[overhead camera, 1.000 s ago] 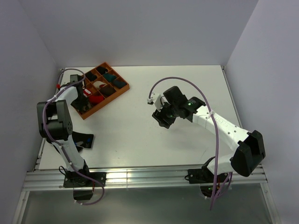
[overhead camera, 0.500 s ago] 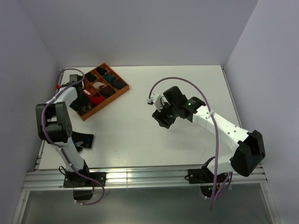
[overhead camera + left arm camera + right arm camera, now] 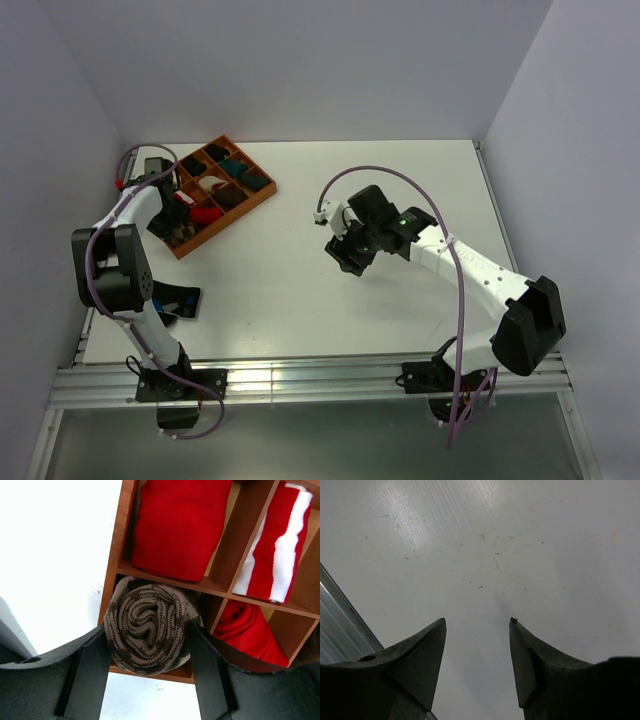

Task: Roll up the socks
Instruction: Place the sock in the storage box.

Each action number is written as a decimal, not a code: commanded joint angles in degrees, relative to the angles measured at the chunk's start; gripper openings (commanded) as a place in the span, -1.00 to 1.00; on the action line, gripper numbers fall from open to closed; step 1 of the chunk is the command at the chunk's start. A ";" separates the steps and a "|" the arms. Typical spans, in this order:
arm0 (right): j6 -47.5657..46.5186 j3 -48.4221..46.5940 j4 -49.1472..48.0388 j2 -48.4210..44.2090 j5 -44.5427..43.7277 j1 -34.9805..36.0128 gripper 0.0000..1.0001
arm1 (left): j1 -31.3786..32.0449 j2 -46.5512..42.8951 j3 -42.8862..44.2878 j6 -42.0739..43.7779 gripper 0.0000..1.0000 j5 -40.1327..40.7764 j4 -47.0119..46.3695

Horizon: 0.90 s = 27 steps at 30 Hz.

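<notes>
My left gripper (image 3: 147, 645) is opening around the rolled tan-and-dark-brown sock (image 3: 147, 630), one finger on each side of it. The roll sits in the near corner compartment of the orange tray (image 3: 116, 540). In the top view this gripper (image 3: 172, 222) is over the tray's (image 3: 262, 196) left end. A red roll with white bands (image 3: 277, 540) lies in a neighbouring compartment; I cannot tell whether it has a cartoon patch. My right gripper (image 3: 477, 622) is open and empty well above bare table, mid-table in the top view (image 3: 352, 258).
The tray's other compartments hold a plain red roll (image 3: 175, 525), another red roll (image 3: 247, 635), and black and teal rolls (image 3: 237, 165). A dark object (image 3: 180, 300) lies on the table near the left arm's base. Walls close in the table.
The left arm's elbow has swung a little to the left and its wrist has shifted slightly along the tray's left end. The right arm has not moved.
</notes>
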<state>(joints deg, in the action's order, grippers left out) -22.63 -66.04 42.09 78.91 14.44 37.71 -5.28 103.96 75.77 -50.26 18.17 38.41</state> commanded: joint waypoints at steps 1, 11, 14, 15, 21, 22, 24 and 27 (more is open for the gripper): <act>-0.75 -1.11 0.80 0.01 0.50 -0.19 0.21 | -0.08 -2.80 0.35 0.69 0.31 -2.34 -0.52; -0.75 -1.11 0.72 -0.25 0.59 -0.18 0.21 | -1.31 -4.38 -3.69 0.87 -0.04 -7.62 -4.84; -0.75 -1.11 0.72 -0.25 0.51 -0.18 0.21 | -1.66 -3.68 -4.75 0.25 -0.39 -7.89 -5.28; -0.75 -1.11 0.72 -0.25 0.50 -0.27 0.20 | -2.01 -3.42 -5.19 -0.01 -0.51 -8.33 -5.89; -0.83 -0.93 1.07 -0.25 0.86 -0.19 0.20 | -3.60 -1.22 -10.37 -2.74 -0.70 -11.22 -11.15; -0.83 -0.93 1.07 -0.25 0.94 -0.27 0.20 | -3.86 -0.78 -11.94 -3.35 -0.70 -12.01 -11.78; -0.92 -0.84 1.16 0.01 0.94 -0.27 0.20 | -4.91 0.36 -13.53 -3.88 -0.72 -14.38 -13.44; -1.01 -0.84 1.24 0.36 0.86 -0.27 0.19 | -5.62 1.85 -15.38 -4.06 -0.70 -15.19 -15.74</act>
<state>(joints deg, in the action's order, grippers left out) -23.09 -66.04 42.94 79.11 14.66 37.71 -10.59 100.60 64.49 -52.42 6.66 25.85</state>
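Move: The brown rolled sock stands in the storage box's near corner cell, its middle about 3 cm below the left hand and only some 1 cm ahead and 1 cm left, between the open fingers. The big red sock lies about 7 cm ahead and 5 cm left of that hand, the small red sock 6 cm ahead and 5 cm right, the striped sock roughly 11 cm straight ahead. From the idle right hand the brown sock is about 15 cm ahead, 43 cm left and 11 cm lower. Pinching the near part of the brown sock roll, the left fingers close from about two-thirds open to a quarter and keep that grip while the hand presses some 2.5 cm down into the corner cell. Before that it shifts less than a centimetre to the right, then comes back left as it sinks, the wrist tilting about 10 degrees so the fingers point less to the left and more forward. ##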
